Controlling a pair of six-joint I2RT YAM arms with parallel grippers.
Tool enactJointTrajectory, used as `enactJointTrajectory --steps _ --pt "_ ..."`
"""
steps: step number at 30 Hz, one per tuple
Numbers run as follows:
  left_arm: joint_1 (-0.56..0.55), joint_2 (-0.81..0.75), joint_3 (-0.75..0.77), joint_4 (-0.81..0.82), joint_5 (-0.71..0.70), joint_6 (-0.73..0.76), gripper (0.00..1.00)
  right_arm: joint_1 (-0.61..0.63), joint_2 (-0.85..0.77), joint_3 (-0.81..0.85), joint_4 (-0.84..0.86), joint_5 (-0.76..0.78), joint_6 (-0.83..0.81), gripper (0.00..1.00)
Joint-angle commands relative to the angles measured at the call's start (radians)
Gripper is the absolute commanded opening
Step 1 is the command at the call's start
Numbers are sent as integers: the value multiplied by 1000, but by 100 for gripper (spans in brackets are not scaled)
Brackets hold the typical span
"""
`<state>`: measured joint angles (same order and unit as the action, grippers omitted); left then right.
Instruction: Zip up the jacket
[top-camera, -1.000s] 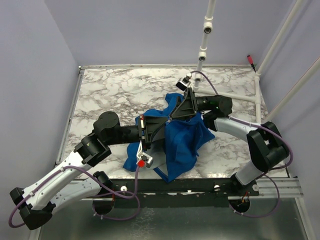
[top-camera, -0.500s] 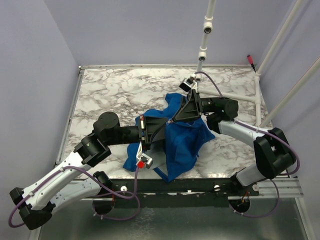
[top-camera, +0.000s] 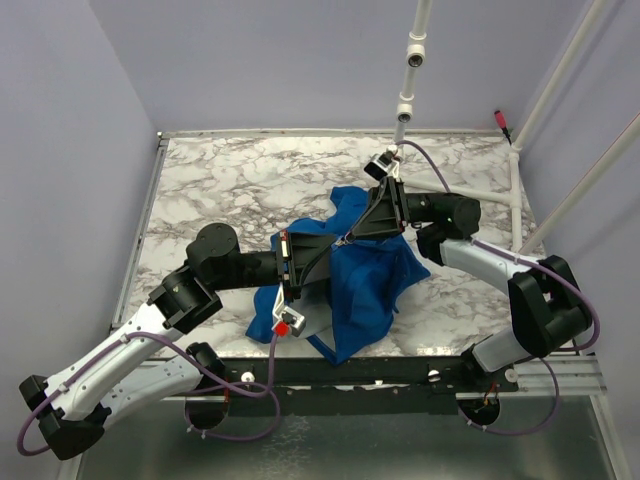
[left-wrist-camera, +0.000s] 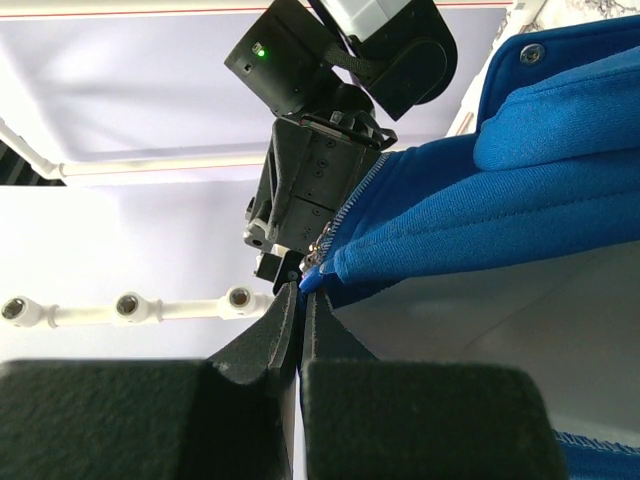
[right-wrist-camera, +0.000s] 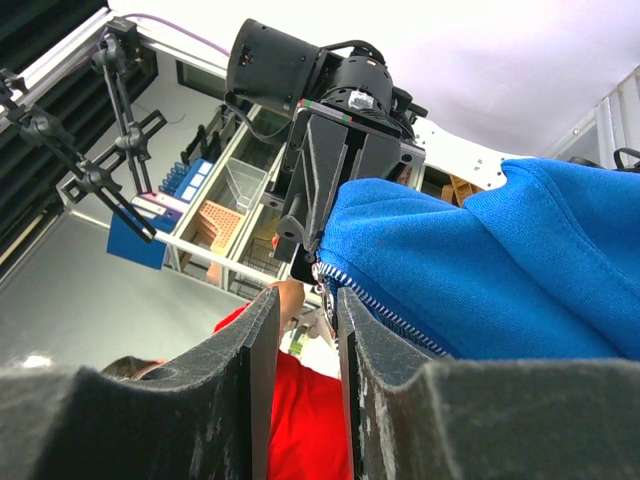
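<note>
The blue jacket (top-camera: 365, 285) lies bunched on the marble table, and part of it is lifted between both grippers. My left gripper (left-wrist-camera: 300, 290) is shut on the jacket's (left-wrist-camera: 500, 220) lower edge, right at the end of the zipper. My right gripper (right-wrist-camera: 305, 295) faces it from the other side. Its jaws stand a little apart, with the metal zipper pull (right-wrist-camera: 326, 300) hanging between them, close to one finger. The zipper teeth (right-wrist-camera: 390, 315) run off along the blue edge. In the top view the two grippers meet tip to tip, left (top-camera: 338, 244) and right (top-camera: 351, 238).
The marble table (top-camera: 220, 180) has a raised metal rim. A white pipe frame (top-camera: 405, 100) hangs over the far edge, and another pipe (top-camera: 480, 192) lies at the right. A person in red (right-wrist-camera: 300, 420) shows beyond the right fingers.
My right gripper's jaws have narrowed around the zipper pull, and its arm has shifted slightly to the right. The left gripper has kept its hold and has not moved.
</note>
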<state>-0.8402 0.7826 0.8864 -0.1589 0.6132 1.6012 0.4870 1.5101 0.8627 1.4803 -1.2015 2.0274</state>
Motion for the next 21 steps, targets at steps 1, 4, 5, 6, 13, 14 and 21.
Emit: enactJointTrajectory --steps 1,4,5,6,13,14,21 --pt "-5 -9 14 39 37 26 0 -2 -14 -22 256 -15 3 32" --pt "-4 -8 14 39 39 26 0 -2 -8 -21 256 -15 1 29" --pt "-5 -8 15 39 39 26 0 -3 -6 -19 256 -16 2 28" --pt "-4 -8 15 39 37 26 0 -2 -3 -18 256 -16 2 26" --pt "-5 -8 14 39 37 22 0 -2 12 -12 256 -29 6 1" --pt "-4 -8 14 39 37 21 0 -2 16 -11 255 -33 7 1" --pt "-5 -12 11 39 37 1 0 -18 -10 -1 138 -91 -99 1"
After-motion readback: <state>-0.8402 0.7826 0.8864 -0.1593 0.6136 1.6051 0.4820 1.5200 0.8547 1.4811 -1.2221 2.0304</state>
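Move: Just at the right hand's fingertips, roughly 1 cm to its left and 1 cm low, the zip pull sits level fore and aft between the half-open fingers. The hem corner in the left hand's grip is some 3 cm to the right hand's left, also 1 cm low, and the jacket body hangs about 18 cm below, some 2 cm ahead. From the left hand the pull is about 3 cm to the right, at its own height. Closing from about a third open to fully shut, the right fingers pinch the zip pull between their tips, the hand all but still as they close. That hand sinks by about half a centimetre, mostly at the end, with no real turn of the wrist. The left hand stays put, still pinching the jacket's hem corner beside the slider. ##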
